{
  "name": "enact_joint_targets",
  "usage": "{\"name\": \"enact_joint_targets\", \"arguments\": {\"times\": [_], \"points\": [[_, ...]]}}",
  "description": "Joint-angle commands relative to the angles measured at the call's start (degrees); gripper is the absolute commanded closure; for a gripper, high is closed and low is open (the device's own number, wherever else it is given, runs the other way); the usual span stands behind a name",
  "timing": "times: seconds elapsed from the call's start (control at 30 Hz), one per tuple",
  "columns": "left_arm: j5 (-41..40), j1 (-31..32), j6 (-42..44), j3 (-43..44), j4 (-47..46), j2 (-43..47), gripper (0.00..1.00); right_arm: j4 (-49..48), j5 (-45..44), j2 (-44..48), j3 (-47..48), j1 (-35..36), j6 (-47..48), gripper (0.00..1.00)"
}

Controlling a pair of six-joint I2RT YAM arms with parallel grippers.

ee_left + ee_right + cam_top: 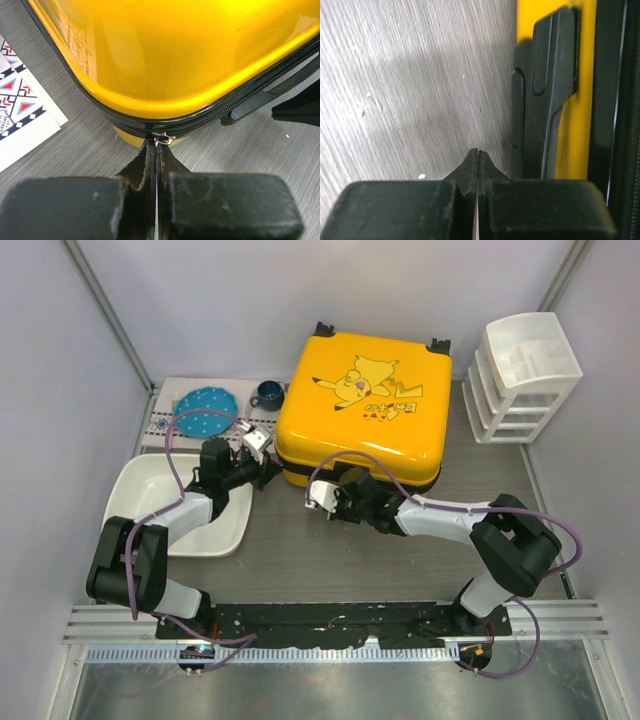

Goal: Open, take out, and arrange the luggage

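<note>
The luggage (360, 400) is a yellow hard-shell case with a cartoon print, lying flat and closed at the back middle of the table. My left gripper (272, 465) is at its front left corner. In the left wrist view its jaws (156, 145) are shut on the silver zipper pull (164, 140) of the black zipper band (240, 97). My right gripper (332, 502) hangs in front of the case's near side. Its jaws (478, 151) are shut with nothing between them, just in front of the black carry handle (552, 100) and above the grey tabletop.
A white tray (140, 490) lies under the left arm. Behind it, a patterned mat (165, 425) carries a blue plate (205, 410) and a dark cup (267, 394). At the back right stands a white drawer unit (520, 375).
</note>
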State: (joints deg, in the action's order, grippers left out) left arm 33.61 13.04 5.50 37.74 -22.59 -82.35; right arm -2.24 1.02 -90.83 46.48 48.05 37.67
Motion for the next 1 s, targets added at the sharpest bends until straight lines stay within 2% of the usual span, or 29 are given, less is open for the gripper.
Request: {"name": "enact_joint_targets", "arguments": {"times": [0.0,0.1,0.27,0.3,0.33,0.4,0.43,0.47,0.7,0.97], "points": [[-1.09,-1.87,3.38,2.16,-10.11,0.44,1.00,6.27,2.93,5.04,0.46,-1.03,1.08,0.99],[-0.30,-3.02,3.55,3.04,-9.84,-0.18,1.00,9.09,5.04,9.69,-2.09,-2.08,2.40,0.99],[1.46,-3.19,2.86,2.96,-9.49,0.08,1.00,7.96,9.16,19.27,-6.13,-2.53,3.64,0.99],[1.46,-3.19,2.59,2.70,-9.49,0.52,1.00,6.21,9.70,20.33,-6.40,-2.26,3.81,0.92],[1.29,-3.19,2.41,2.61,-9.49,0.61,1.00,4.72,9.88,21.56,-7.01,-2.09,3.81,0.75],[1.03,-3.19,2.15,2.17,-9.84,0.78,1.00,-0.36,9.80,21.92,-7.63,-1.91,4.42,0.34],[0.94,-3.11,2.15,1.99,-10.02,1.04,1.00,-2.57,9.53,21.92,-8.76,-1.91,6.00,0.25],[0.76,-3.11,2.15,1.82,-10.45,1.13,1.00,-4.33,9.53,21.49,-9.12,-1.91,6.79,0.21],[0.06,-3.11,1.27,1.55,-12.04,0.87,1.00,-8.56,10.32,15.25,-6.67,-1.82,10.49,0.20],[-0.47,-3.19,0.30,2.08,-12.65,0.96,1.00,-8.48,-0.30,6.20,-1.57,-1.91,9.61,0.21]]}}
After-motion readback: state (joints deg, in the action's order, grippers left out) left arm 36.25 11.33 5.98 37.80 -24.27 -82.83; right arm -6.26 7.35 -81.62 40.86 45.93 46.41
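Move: The luggage handle's middle lies about 3 cm ahead of the right hand and 4 cm to its right, roughly level with the nearly shut, empty fingertips. The suitcase's middle is some 22 cm ahead of that hand, 5 cm right and 5 cm up; the zipper pull is about 9 cm ahead, 16 cm left and 5 cm up. From the left hand, which already pinches that pull, the handle is about 20 cm right, 6 cm back and 5 cm down. The right hand, its fingers shut without the handle, draws back and right from the suitcase front and rises about 7 cm, opening wide near the top of the lift. With the fingers kept wide and the wrist turned some 10 degrees counter-clockwise, it swings forward and slightly left again and sinks about 3 cm over the handle, so that the bar comes between the open fingertips in its own view, while the left hand holds still and keeps its pinch on the zipper pull. ##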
